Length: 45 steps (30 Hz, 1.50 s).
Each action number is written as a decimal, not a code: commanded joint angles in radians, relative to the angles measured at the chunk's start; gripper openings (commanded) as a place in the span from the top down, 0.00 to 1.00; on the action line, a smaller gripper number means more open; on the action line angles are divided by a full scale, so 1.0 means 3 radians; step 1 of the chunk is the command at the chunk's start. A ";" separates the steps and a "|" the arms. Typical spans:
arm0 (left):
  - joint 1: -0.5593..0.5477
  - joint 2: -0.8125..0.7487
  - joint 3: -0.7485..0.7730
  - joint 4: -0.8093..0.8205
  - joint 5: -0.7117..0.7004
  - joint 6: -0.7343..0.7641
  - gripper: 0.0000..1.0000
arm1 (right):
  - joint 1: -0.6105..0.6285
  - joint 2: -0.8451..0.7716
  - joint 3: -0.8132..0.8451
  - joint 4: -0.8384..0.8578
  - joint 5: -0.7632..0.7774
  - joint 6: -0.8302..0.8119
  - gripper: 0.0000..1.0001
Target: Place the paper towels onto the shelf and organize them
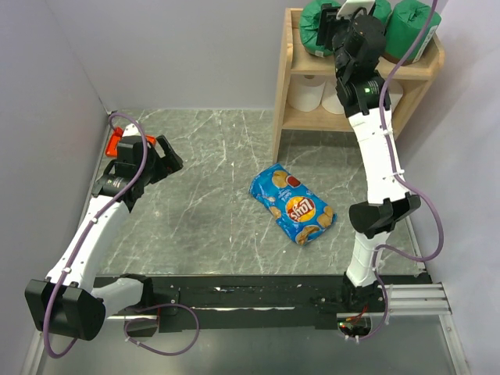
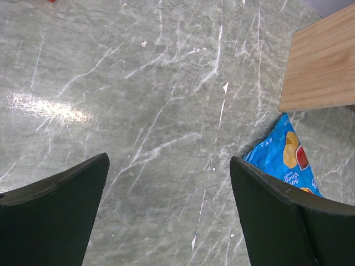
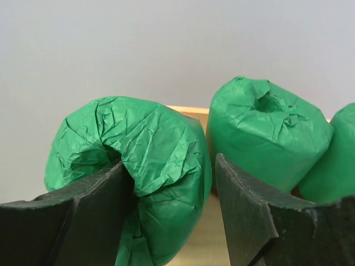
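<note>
The wooden shelf (image 1: 291,70) stands at the back right. Three green-wrapped paper towels are on its top tier: one at the left (image 1: 316,27), one at the right (image 1: 410,27), the middle one hidden under my right gripper (image 1: 353,23). White rolls (image 1: 309,92) stand on the lower tier. In the right wrist view my right gripper (image 3: 169,163) is open around a tilted green roll (image 3: 144,144); the left finger touches it, the right finger stands apart. A second green roll (image 3: 266,133) is beside it. My left gripper (image 1: 168,160) is open and empty above the table (image 2: 169,159).
A blue chip bag (image 1: 293,203) lies mid-table in front of the shelf and shows in the left wrist view (image 2: 285,152). A red tool (image 1: 114,141) lies by the left wall behind the left arm. Walls close in the left, back and right.
</note>
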 commanded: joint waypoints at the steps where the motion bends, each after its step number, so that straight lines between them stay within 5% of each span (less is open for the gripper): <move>1: -0.0005 -0.0036 0.0000 0.0117 -0.0047 0.0029 0.04 | -0.0096 0.0065 0.0171 0.0402 -0.0066 0.0052 0.31; 16: -0.0005 -0.0021 -0.0005 0.0122 -0.0062 0.0029 0.04 | -0.0194 -0.0042 0.0161 0.0510 -0.0449 0.0108 0.27; 29: 0.0000 -0.0015 -0.0005 0.0122 -0.0047 0.0050 0.04 | -0.0194 -0.0368 -0.0033 0.0388 -0.0531 0.0119 0.33; 40: -0.0112 -0.0501 -0.0225 0.0699 0.0919 0.0423 0.04 | 0.0307 -0.2030 -0.2210 -0.0159 -0.0430 0.0501 0.27; 43: -0.0280 -0.0710 -0.0291 0.0878 0.1047 0.0525 0.04 | 0.0440 -0.2618 -0.2936 -0.0298 -0.0541 0.0833 0.16; 44: -0.0327 -0.0767 -0.0312 0.0914 0.1047 0.0546 0.04 | 0.0445 -0.2877 -0.3089 -0.0414 -0.0587 0.0936 0.01; 45: -0.0378 -0.0863 -0.0342 0.0955 0.1063 0.0581 0.04 | 0.0456 -0.2997 -0.3364 -0.0486 -0.0704 0.1038 0.00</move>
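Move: The leftmost green paper towel, tipped on the top shelf, is already at the right fingers, its middle about 5 cm ahead of the hand, 3 cm left and roughly level. The middle green towel stands some 6 cm ahead and 8 cm right of the hand, the right green towel about 6 cm ahead and 19 cm right. From the left hand, the leftmost towel is roughly 22 cm ahead, 39 cm right and 33 cm higher. Right hand edges up, then backs about 20 cm off the leftmost towel, opening wider; left swings right and up. ##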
